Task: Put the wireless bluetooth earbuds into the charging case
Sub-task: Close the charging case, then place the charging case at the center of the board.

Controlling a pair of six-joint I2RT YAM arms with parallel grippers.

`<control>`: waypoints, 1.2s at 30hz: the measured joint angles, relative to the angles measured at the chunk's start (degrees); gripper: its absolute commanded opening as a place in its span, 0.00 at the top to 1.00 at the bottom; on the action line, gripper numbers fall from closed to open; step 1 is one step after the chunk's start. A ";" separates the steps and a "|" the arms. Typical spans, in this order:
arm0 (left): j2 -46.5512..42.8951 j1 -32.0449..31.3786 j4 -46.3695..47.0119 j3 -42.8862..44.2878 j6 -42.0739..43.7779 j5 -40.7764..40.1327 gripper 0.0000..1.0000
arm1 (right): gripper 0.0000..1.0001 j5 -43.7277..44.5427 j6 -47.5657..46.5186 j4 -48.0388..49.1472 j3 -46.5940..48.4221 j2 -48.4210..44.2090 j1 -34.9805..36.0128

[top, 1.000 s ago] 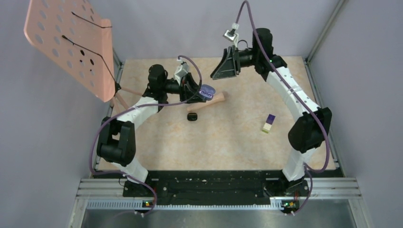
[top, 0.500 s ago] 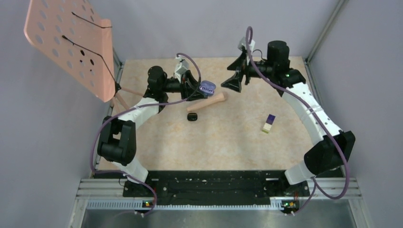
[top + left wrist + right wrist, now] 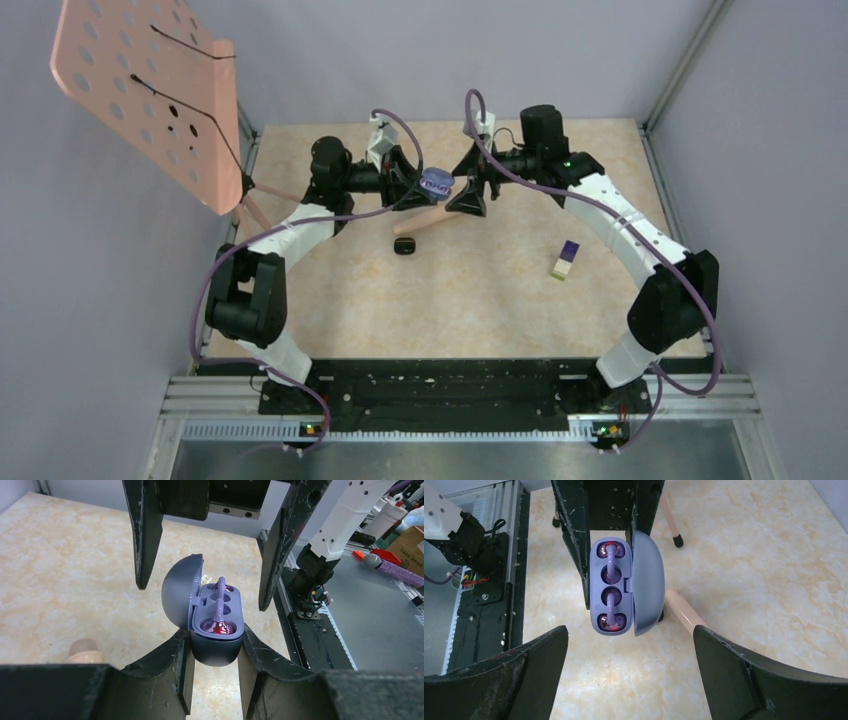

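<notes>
My left gripper (image 3: 424, 187) is shut on a blue-grey charging case (image 3: 437, 183) and holds it above the table with its lid open. In the left wrist view the case (image 3: 216, 647) sits between my left gripper's (image 3: 215, 652) fingers. Two glossy pinkish-purple earbuds (image 3: 220, 627) lie in the case's wells. They also show in the right wrist view (image 3: 613, 621). My right gripper (image 3: 468, 192) is open and empty, and faces the case (image 3: 646, 580) from close by. In its own view, my right gripper (image 3: 629, 635) stands wide, short of the case.
A beige cylinder (image 3: 432, 219) lies on the table under the case, and a small black object (image 3: 404, 246) lies just in front of it. A purple-and-cream block (image 3: 565, 260) stands to the right. A pink perforated stand (image 3: 140, 90) rises at the far left.
My right arm has moved down, bringing its open gripper close to the case. My left gripper has kept hold of the open case, nearly still.
</notes>
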 measured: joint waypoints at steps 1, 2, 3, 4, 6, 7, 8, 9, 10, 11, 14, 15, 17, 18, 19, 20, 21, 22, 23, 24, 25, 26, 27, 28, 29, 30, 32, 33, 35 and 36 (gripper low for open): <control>0.00 -0.02 -0.15 0.09 0.00 -0.02 1.00 | 0.06 -0.07 -0.13 -0.02 0.00 0.31 0.20; 0.00 -0.04 -0.42 0.22 0.04 -0.11 1.00 | 0.07 -0.13 -0.35 -0.02 0.00 0.57 0.46; 0.02 -0.13 -0.90 0.46 0.09 -0.28 1.00 | 0.08 -0.20 -0.55 -0.02 0.00 0.70 0.96; 0.26 -0.26 -1.46 0.92 0.13 -0.44 1.00 | 0.09 -0.24 -0.74 -0.02 0.00 0.72 1.38; 0.79 -0.50 -2.34 1.73 0.15 -1.27 1.00 | 0.09 -0.44 -1.05 0.04 0.09 0.72 2.38; 1.16 -0.63 -2.60 2.03 0.02 -1.53 1.00 | 0.09 -0.35 -1.25 0.04 0.13 0.72 2.84; 1.57 -0.76 -2.99 2.34 -0.13 -1.64 1.00 | 0.09 -0.04 -1.44 0.09 0.15 0.72 3.06; 1.90 -0.79 -3.30 2.45 -0.28 -2.03 1.00 | 0.10 0.26 -1.51 0.04 0.17 0.72 3.13; 2.25 -0.83 -3.72 2.58 -0.52 -2.75 1.00 | 0.10 0.76 -1.64 -0.04 0.17 0.68 3.13; 2.60 -0.83 -4.46 2.69 -0.72 -3.93 1.00 | 0.08 1.51 -1.99 -0.24 0.17 0.50 3.13; 3.32 -0.83 -6.34 2.73 -1.36 -7.04 1.00 | 0.06 6.64 -2.89 -2.21 0.17 -1.20 3.28; 3.56 -0.81 -7.17 2.73 -1.40 -7.87 1.00 | 0.05 9.66 -3.30 -2.89 0.17 -2.29 3.23; 3.78 -0.79 -8.74 2.73 -1.31 -9.05 1.00 | 0.04 15.89 -4.31 -3.96 -0.02 -5.53 2.75; 3.91 -0.79 -9.46 2.73 -1.20 -9.42 1.00 | 0.03 18.51 -4.61 -4.00 -0.37 -7.48 2.32; 4.13 -0.79 -9.99 2.73 -0.94 -9.53 1.00 | 0.03 21.14 -4.66 -4.09 -0.79 -9.62 1.64; 4.35 -0.85 -10.95 2.73 -0.28 -9.70 1.00 | 0.04 23.39 -4.42 -4.07 -1.36 -11.65 0.74; 4.61 -0.98 -12.13 2.71 0.57 -9.64 1.00 | 0.04 25.22 -3.72 -4.07 -2.01 -13.81 -0.66; 5.03 -1.18 -13.75 2.71 2.10 -9.57 1.00 | 0.04 26.71 -2.47 -3.98 -3.02 -16.09 -2.54; 5.53 -1.49 -15.67 2.71 3.80 -9.49 1.00 | 0.04 27.65 -0.83 -3.85 -4.20 -17.92 -4.79; 6.29 -2.01 -18.16 2.73 6.38 -9.07 1.00 | 0.04 28.33 0.96 -3.82 -5.60 -19.32 -7.08; 7.10 -2.58 -20.44 2.82 8.68 -8.87 1.00 | 0.04 28.74 2.69 -3.63 -7.10 -20.28 -9.22; 8.35 -3.48 -23.87 3.17 11.78 -8.46 1.00 | 0.04 29.18 4.76 -3.65 -9.40 -21.16 -11.65; 9.92 -4.50 -27.61 4.02 15.02 -8.07 0.99 | 0.04 29.51 6.54 -3.91 -11.50 -21.51 -13.53; 11.61 -5.49 -31.36 5.33 17.77 -7.69 0.99 | 0.04 29.92 8.20 -4.39 -13.49 -21.51 -15.26; 13.94 -6.82 -36.24 7.63 20.81 -7.52 0.98 | 0.04 30.40 9.68 -5.20 -15.26 -21.22 -16.70; 16.94 -8.37 -41.79 10.82 24.13 -7.28 0.98 | 0.04 30.91 10.88 -6.16 -16.61 -20.92 -17.73; 22.56 -10.84 -50.88 17.03 29.38 -7.23 0.97 | 0.04 31.34 12.72 -8.63 -17.94 -20.24 -18.86; 25.49 -12.02 -55.80 20.44 32.11 -7.21 0.97 | 0.04 31.36 13.22 -9.64 -17.99 -20.06 -19.04; 29.92 -13.84 -63.93 25.68 36.59 -7.39 0.97 | 0.04 31.28 13.53 -10.45 -17.88 -20.06 -19.23; 31.89 -14.71 -67.63 27.91 38.53 -7.93 0.96 | 0.04 31.15 13.53 -10.80 -17.66 -20.06 -19.23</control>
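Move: The open charging case is already gripped in the left fingers, its middle roughly 1 cm ahead and 1 cm right of that hand point, with the lid on the forward side. From the right hand the case lies about 5 cm left and 1 cm ahead, nearly level. Counted from the left hand, some 26 cm below, the microphone is about 11 cm ahead and 1 cm right, and the black case 4 cm ahead and 5 cm left. Bring the open right gripper about 2 cm left and 1 cm back over the case, its forward finger beyond the lid, while the left hand, keeping its grip, carries the case some 3 cm forward to fold the lid shut. Then swing the right hand away some 20 cm to the right, turning clockwise and finally sinking; take the left down towards the table, drifting right and back, fingers dipping about 25 degrees. ##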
